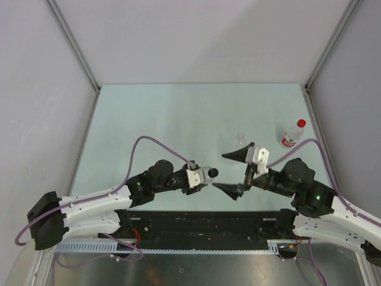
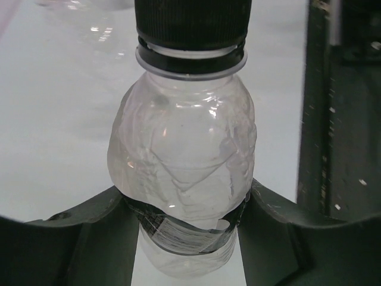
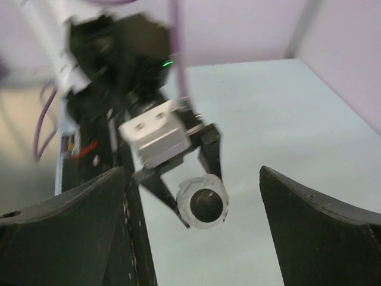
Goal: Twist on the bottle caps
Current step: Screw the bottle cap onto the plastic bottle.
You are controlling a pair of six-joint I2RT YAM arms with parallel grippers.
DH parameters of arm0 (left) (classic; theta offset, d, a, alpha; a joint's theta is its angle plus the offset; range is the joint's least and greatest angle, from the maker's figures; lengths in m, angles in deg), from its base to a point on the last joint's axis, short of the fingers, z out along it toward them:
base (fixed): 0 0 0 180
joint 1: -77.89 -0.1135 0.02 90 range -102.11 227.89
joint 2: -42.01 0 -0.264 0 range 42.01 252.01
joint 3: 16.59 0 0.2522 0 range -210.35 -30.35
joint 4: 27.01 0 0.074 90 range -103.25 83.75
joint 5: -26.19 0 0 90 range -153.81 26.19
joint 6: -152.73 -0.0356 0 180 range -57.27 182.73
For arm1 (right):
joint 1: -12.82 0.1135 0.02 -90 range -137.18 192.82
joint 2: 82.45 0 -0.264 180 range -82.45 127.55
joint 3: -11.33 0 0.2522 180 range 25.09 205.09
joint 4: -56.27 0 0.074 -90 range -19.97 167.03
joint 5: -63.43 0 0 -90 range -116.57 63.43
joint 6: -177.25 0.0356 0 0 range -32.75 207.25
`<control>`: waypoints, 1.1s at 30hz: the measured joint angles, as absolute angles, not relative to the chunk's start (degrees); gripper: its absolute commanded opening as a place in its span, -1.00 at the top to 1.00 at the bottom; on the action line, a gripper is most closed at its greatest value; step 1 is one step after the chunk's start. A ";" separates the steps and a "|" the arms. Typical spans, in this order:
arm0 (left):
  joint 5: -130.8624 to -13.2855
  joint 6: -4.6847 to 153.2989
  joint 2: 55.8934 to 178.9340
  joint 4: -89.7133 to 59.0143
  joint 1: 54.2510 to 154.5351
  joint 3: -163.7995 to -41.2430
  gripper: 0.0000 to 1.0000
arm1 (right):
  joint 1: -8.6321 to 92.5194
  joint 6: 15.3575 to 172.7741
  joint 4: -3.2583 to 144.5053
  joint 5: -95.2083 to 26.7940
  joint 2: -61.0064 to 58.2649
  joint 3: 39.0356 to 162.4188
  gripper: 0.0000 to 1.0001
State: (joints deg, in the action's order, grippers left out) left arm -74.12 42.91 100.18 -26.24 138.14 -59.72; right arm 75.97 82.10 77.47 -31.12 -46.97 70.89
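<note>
My left gripper (image 1: 202, 177) is shut on a crumpled clear bottle (image 2: 181, 149), with a finger on each side of its lower body. A black cap (image 2: 190, 24) sits on the bottle's neck and points toward my right gripper (image 1: 231, 173). The right gripper is open wide, a short gap from the cap, with nothing between its fingers. In the right wrist view the black cap (image 3: 206, 205) faces the camera between the spread fingers (image 3: 77, 232). A second bottle (image 1: 292, 136) with a red cap (image 1: 301, 123) and a red-and-white label stands at the back right.
A third small clear bottle (image 1: 241, 140) stands just behind the right gripper's far finger. Grey walls with metal posts close the table (image 1: 178, 113) at the left, back and right. A black strip runs along the near edge between the arm bases.
</note>
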 measured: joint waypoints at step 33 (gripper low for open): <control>-87.45 37.21 97.16 -15.77 138.14 -59.70 0.55 | 76.23 59.11 93.80 -50.07 -39.05 70.85 -0.20</control>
State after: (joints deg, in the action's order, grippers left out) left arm -87.45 37.21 97.16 -15.77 138.14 -59.70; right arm 76.23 59.11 93.80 -50.07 -39.05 70.85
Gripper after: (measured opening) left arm 0.606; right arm 0.647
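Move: The black cap, already sitting on the neck of the small bottle in my left hand, is roughly 5 cm to the left of my empty right hand, 3 cm ahead and 9 cm lower. From my left hand it is about 2 cm ahead, 5 cm right and 8 cm up. The tall clear bottle stands some 17 cm ahead of my right hand and 6 cm to its right, about 25 cm lower. I bring my wide-open right hand about 10 cm down and 4 cm back to the black cap, back first and then mostly down, tipping the fingers down and swinging them back towards my base. Then I narrow them by about a third around the cap, without a visible grip. My left hand keeps its hold on the bottle and draws it some 5 cm back and slightly down, turning clockwise. ##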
